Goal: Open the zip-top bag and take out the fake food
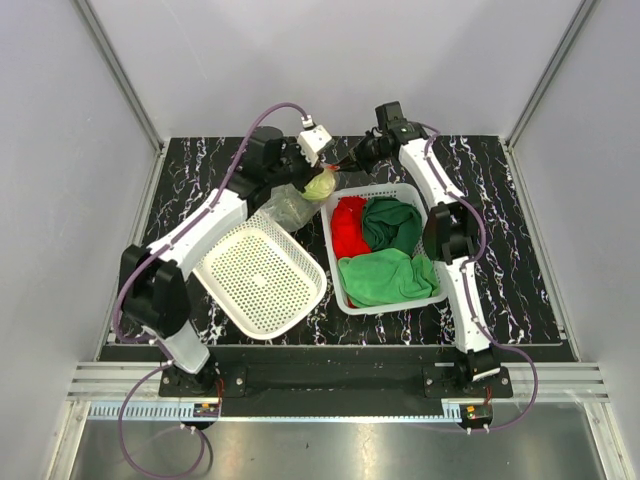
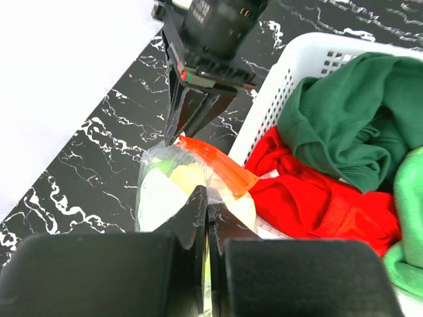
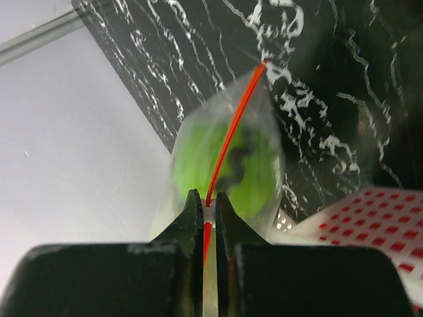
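Observation:
The zip-top bag (image 1: 288, 205) hangs between my two grippers at the back of the table, just left of the cloth basket. It is clear and crinkly, with a red-orange zip strip (image 2: 221, 165) along its upper edge. Pale yellow-green fake food (image 2: 178, 181) shows through the plastic, and in the right wrist view it is a blurred bright green ball (image 3: 254, 168). My left gripper (image 2: 206, 197) is shut on the clear plastic just below the strip. My right gripper (image 3: 207, 201) is shut on the end of the zip strip (image 3: 234, 125), and its tips (image 2: 176, 134) meet the strip's near end.
A white perforated basket (image 1: 330, 262) holding a red cloth and two green cloths stands right of the bag. A second white basket (image 1: 260, 275), with nothing in it, lies tilted at the front left. Grey walls close in the back and both sides.

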Controlling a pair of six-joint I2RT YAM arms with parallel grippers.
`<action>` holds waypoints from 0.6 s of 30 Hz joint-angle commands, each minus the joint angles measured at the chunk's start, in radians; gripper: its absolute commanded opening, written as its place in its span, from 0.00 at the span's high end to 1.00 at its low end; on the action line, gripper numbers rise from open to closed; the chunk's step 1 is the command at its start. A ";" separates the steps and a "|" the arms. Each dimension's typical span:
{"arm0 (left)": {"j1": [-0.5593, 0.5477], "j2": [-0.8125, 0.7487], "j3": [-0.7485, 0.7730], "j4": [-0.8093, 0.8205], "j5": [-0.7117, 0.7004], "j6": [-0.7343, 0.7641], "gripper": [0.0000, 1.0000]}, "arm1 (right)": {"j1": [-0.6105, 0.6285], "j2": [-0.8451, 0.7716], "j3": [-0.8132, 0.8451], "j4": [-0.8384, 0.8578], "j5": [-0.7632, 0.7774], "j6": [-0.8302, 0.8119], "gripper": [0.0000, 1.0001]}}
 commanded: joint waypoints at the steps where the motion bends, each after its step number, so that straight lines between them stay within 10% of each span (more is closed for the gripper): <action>1: 0.005 -0.140 0.001 0.064 0.041 -0.026 1.00 | -0.038 0.047 0.026 0.074 0.084 -0.016 1.00; 13: 0.028 -0.228 -0.084 0.068 0.079 -0.063 1.00 | -0.098 0.179 0.093 0.190 0.049 -0.002 1.00; 18: 0.042 -0.196 -0.060 0.043 0.122 -0.085 0.95 | -0.096 -0.004 -0.022 0.190 0.052 -0.074 1.00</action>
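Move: Both hands already hold the bag: the left a fold of clear film, the right one end of the red zip. The zip's middle lies about 4 cm ahead of the left hand, 4 cm to its right and 7 cm below, and some 2 cm left of the right hand, level with it. The food ball sits about 5 cm back and 4 cm left of the right hand, 4 cm below. The basket of cloths is some 18 cm back and 12 cm right of that hand, 8 cm lower. Apart go the two hands, each keeping its pinch on the bag: the right draws its zip end forward and down, roughly 4 cm each way, drifting a little right. The left pulls the clear film back and to its left by 2 to 3 cm, rising about 4 cm first and then sinking nearly all the way back down. ##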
